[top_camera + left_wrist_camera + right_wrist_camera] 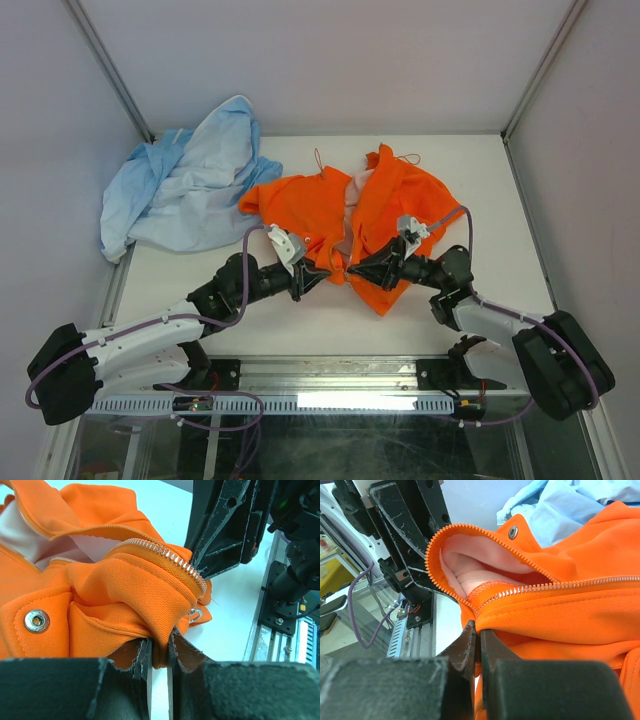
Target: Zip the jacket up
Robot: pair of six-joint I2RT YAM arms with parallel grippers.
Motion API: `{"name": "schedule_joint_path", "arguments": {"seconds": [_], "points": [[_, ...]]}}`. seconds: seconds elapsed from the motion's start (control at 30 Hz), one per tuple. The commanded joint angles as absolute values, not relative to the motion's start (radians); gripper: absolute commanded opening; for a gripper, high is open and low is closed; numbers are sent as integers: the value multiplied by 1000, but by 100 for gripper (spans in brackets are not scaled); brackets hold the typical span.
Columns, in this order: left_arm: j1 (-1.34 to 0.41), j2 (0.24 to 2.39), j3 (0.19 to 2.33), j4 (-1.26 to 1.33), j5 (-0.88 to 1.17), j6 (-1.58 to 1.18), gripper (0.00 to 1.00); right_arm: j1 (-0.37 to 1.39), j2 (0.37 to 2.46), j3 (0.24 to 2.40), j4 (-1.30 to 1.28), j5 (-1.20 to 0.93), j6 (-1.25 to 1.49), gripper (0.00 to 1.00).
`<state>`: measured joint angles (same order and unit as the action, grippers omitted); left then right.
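Note:
The orange jacket [400, 200] lies crumpled at mid table, its front open and pale pink lining [475, 565] showing. My left gripper [318, 278] is shut on a fold of the jacket's bottom hem [160, 650], just below the silver zipper teeth [165, 555] and a small metal zipper pull [196, 614]. My right gripper [362, 272] faces it closely and is shut on the other front edge [478, 635], under its zipper teeth [545, 587]. Both hold the hem well above the table. A snap button [36, 621] shows on the fabric.
A light blue cloth garment [190, 190] lies bunched at the back left corner, touching the jacket's left side. Grey walls stand on the left, back and right. The metal rail [330, 375] with the arm bases runs along the near edge.

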<state>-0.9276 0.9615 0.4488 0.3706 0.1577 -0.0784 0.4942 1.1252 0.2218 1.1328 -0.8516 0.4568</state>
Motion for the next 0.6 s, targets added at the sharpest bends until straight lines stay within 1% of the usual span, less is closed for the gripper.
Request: {"name": "schedule_joint_path", "arguments": {"seconds": [0.0,0.07,0.1,0.13,0.17,0.2,0.23,0.3,0.33,0.47,0.57], "points": [[-923,935,449,392,183,-141,0,497,1148,267,1251,-847,442,0],[-923,945,456,373,160,-180,0,497,1155,267,1273,-850,455,0],[-924,949,462,362,141,-207,3,498,1161,270,1276,-856,460,0],[-924,952,468,352,125,-234,11,500,1166,273,1278,-860,463,0],[-923,951,475,340,113,-260,17,501,1172,273,1278,-864,463,0],[-923,949,482,327,99,-289,20,505,1176,272,1279,-865,463,0],[-923,946,490,313,81,-320,25,506,1178,268,1280,-864,464,0],[-923,936,501,287,56,-384,45,512,1183,263,1289,-855,463,0],[-923,929,509,267,34,-426,50,516,1186,261,1292,-850,463,0],[-923,909,548,134,-48,-621,62,537,1211,261,1320,-842,472,0],[-923,902,548,87,-43,-753,68,551,1237,259,1359,-828,485,0]]}}
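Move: The zip pull hangs about 4 cm to the right of the left hand and a centimetre back, nearly level, with the jacket's front edge still pinched in the left fingers. It lies about 2 cm left of the right hand. The closed right fingertips, also gripping cloth, are some 6 cm to the left hand's right; the front panel's snap sits roughly 7 cm ahead and 3 cm left of the left hand, a little lower. The left fingers let go of the jacket edge, opening to about two-thirds, while the left hand first sinks about 2 cm, then eases 1–2 cm left, away from the right gripper. Its wrist rolls some 25 degrees, forward side down, with the fingers swinging slightly counter-clockwise. The right hand keeps its pinch at the zip's lower end, drifting about 1 cm left. ##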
